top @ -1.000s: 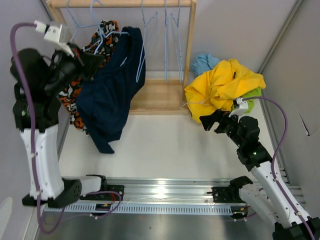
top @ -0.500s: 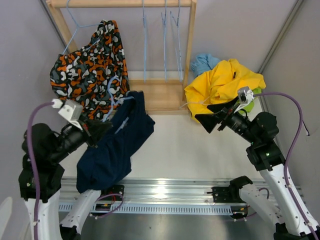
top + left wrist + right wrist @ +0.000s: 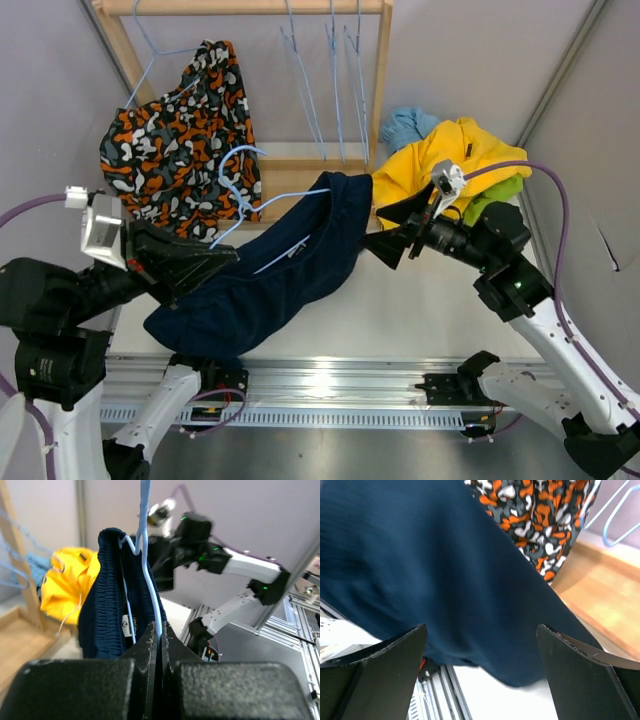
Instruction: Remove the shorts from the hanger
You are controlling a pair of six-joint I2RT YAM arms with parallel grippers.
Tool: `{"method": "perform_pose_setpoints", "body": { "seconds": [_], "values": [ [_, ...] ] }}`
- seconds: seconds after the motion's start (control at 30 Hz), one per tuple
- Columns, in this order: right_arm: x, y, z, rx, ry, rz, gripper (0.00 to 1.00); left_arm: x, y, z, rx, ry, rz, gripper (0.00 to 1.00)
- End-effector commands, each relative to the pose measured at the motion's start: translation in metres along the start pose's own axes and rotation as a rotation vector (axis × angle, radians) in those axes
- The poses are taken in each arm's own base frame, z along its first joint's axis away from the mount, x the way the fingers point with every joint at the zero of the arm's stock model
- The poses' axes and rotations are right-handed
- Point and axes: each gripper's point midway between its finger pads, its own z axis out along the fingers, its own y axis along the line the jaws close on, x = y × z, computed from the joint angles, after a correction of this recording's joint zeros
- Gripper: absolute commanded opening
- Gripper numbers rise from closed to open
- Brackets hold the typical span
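The dark navy shorts (image 3: 285,275) hang over a light blue wire hanger (image 3: 243,170), lifted off the rack and stretched across the middle. My left gripper (image 3: 218,258) is shut on the hanger's wire (image 3: 151,587), with the navy waistband (image 3: 107,600) draped just beyond its closed jaws. My right gripper (image 3: 378,232) stands open at the shorts' right end; the navy cloth (image 3: 435,575) fills the view just ahead of its spread fingers (image 3: 387,657). The camouflage shorts (image 3: 175,145) still hang on the rack. Yellow shorts (image 3: 450,160), light blue shorts (image 3: 404,124) and lime green shorts (image 3: 505,188) lie piled at the right.
A wooden rack (image 3: 380,70) with several empty blue hangers (image 3: 335,80) stands at the back on its wooden base (image 3: 295,180). A metal rail (image 3: 320,385) runs along the near edge. Grey walls close in left and right.
My left arm has swung down from the rack and carried the hanger with the navy shorts toward the middle. My right gripper has moved left up to the cloth's end, still open.
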Motion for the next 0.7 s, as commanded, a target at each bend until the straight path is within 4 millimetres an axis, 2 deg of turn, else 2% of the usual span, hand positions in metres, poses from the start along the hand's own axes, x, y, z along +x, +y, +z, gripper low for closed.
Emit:
{"method": "perform_pose_setpoints", "body": {
  "seconds": [0.0, 0.37, 0.4, 0.43, 0.47, 0.57, 0.67],
  "values": [
    [-0.019, 0.002, 0.009, 0.01, -0.055, -0.067, 1.0, -0.031, -0.036, -0.002, 0.141, -0.069, 0.076, 0.0],
    [-0.019, 0.005, 0.047, -0.033, -0.085, -0.07, 0.99, -0.022, -0.035, -0.002, 0.158, -0.048, 0.059, 0.0],
    [-0.019, 0.006, 0.048, -0.043, -0.088, -0.071, 0.9, -0.022, -0.034, -0.002, 0.156, -0.047, 0.058, 0.0],
    [-0.021, 0.012, 0.048, -0.075, -0.094, -0.078, 0.67, -0.022, -0.033, -0.001, 0.151, -0.047, 0.063, 0.0],
    [-0.022, 0.014, 0.048, -0.082, -0.097, -0.08, 0.03, -0.02, -0.031, -0.001, 0.143, -0.043, 0.058, 0.0],
    [-0.033, 0.011, 0.041, -0.044, -0.151, -0.099, 0.0, -0.015, -0.024, 0.0, 0.12, -0.03, 0.051, 0.0],
    [-0.062, -0.012, 0.026, 0.088, -0.223, -0.134, 0.0, -0.008, -0.015, 0.001, 0.085, -0.011, 0.038, 0.0]
  ]
}}
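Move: The open right hand is set to take the right-hand corner of the navy shorts' waistband, some 4 cm to its left, 3 cm ahead and about level with it. The right end of the hanger is about 9 cm left and 6 cm ahead at much the same height; the piled yellow shorts lie roughly 25 cm ahead, 14 cm right and 28 cm below. From the left hand, that waistband corner is some 20 cm right, 11 cm ahead and 5 cm lower. The right hand, open and pointing left and forward, slides left about 4.5 cm onto the corner of the navy waistband, edging forward 2 cm and sinking nearly 2 cm, then shuts its fingers fully and pinches the cloth, rising a good centimetre as it finishes. The left hand keeps its shut grip on the hanger that carries the shorts, easing back about 2 cm and up over 1 cm with a small clockwise turn early on, and then all but holds there. ##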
